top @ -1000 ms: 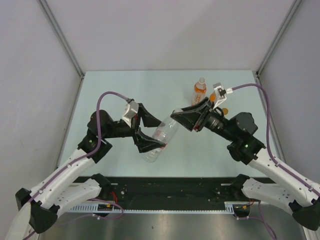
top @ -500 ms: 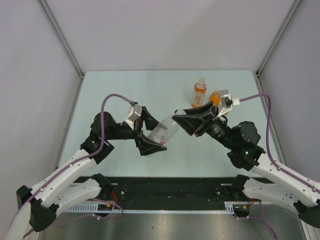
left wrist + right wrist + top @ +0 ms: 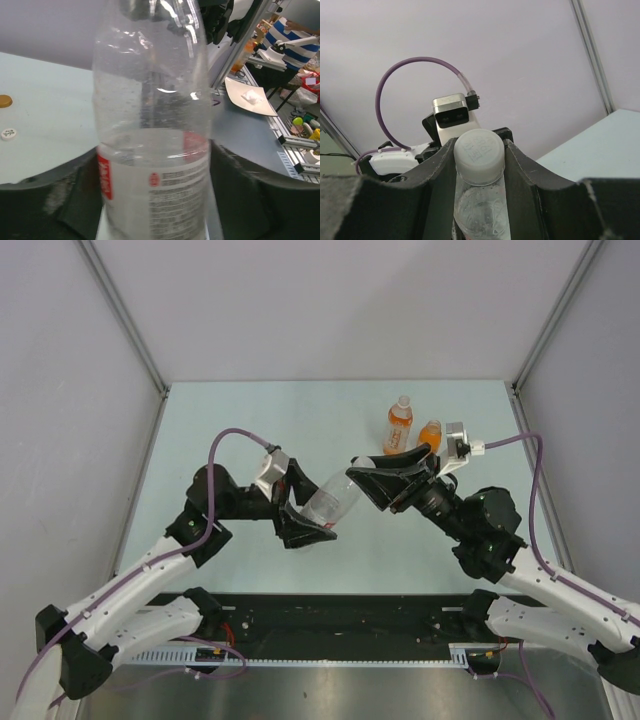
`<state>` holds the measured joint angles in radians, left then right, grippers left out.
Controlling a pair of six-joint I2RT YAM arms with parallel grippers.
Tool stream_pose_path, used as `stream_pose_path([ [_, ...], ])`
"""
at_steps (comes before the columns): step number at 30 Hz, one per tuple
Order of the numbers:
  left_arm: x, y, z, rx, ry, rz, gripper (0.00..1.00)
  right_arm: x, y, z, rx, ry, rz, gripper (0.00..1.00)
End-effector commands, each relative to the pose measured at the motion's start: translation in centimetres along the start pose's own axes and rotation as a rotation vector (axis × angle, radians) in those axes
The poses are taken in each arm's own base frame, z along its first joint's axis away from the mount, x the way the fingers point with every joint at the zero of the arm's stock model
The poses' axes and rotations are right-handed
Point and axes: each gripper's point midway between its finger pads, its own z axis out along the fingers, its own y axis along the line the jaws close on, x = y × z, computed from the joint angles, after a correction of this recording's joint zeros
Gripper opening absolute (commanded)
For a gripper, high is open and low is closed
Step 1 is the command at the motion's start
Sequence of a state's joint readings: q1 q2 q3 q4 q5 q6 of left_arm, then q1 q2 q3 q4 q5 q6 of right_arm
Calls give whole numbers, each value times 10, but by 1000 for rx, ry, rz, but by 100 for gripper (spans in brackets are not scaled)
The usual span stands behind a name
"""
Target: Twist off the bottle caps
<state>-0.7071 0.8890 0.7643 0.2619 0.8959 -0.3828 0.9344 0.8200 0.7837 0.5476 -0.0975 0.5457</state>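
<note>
The clear bottle (image 3: 331, 501), with its white-red label (image 3: 150, 195), hangs tilted between both arms above the table. My left gripper (image 3: 307, 508) is closing on its labelled body, with the black fingers (image 3: 55, 195) at both sides. At the neck end, my right gripper (image 3: 480, 156) is shut on the bottle's white cap (image 3: 479, 154). A taller orange-drink bottle (image 3: 398, 425) with no cap stands at the back. A squat orange bottle (image 3: 430, 432) stands beside it, just behind my right wrist. An orange cap (image 3: 5, 101) and a white cap (image 3: 8, 133) lie loose on the table.
Pale green table (image 3: 230, 430) with grey walls on three sides and metal corner posts. The black strip at the near edge (image 3: 340, 615) holds both arm bases. The purple cable (image 3: 235, 440) loops above my left arm.
My left gripper has slid along the clear bottle and narrowed its jaws around the body. The bottle has stayed about where it was. The right wrist has turned, cap still gripped.
</note>
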Motion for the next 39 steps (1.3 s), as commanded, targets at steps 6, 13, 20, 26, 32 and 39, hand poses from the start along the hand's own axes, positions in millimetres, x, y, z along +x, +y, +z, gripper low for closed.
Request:
stream_pose_path([
  [6,0,-2,4,41,-3,28,48,-18,15,1,-48,-71,3,0],
  [13,0,1,3,16,0,44,28,-14,10,-1,-16,-56,10,19],
  [20,0,13,1,-60,35,59,0,-30,-13,-15,165,-74,-24,71],
  [26,-5,37,-2,-231,16,49,0,-51,-31,-28,336,-80,-52,74],
  [32,-9,61,-7,-440,-11,158,0,-55,-42,-24,456,-42,-15,74],
  [39,-14,82,-22,-690,-47,268,0,-35,-58,-21,543,30,26,72],
])
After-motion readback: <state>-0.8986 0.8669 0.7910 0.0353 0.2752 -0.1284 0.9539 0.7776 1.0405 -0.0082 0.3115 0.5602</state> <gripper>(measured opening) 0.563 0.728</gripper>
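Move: The clear bottle hangs tilted between the hands, its white cap up and to the right, pinched in the right fingers; its middle is roughly 3 cm above, 2 cm right and 1 cm ahead of the left fingers, and from the right hand about 6 cm left, 3 cm back and 8 cm below. On the table, far below the right hand, the orange bottle stands some 36 cm ahead and 14 cm right, the small orange bottle about 37 cm ahead and 25 cm right. The left fingers, already around the clear bottle's body, finish closing and grip it while the right hand holds its place at the cap; then the right fingers open off the cap and that hand backs away about 5 cm to the right and 4 cm forward, turning clockwise and tipping down. As the right hand comes free, the left carries the bottle about 5 cm forward and 3 cm down, swinging counter-clockwise some 25 degrees with its grip kept. ##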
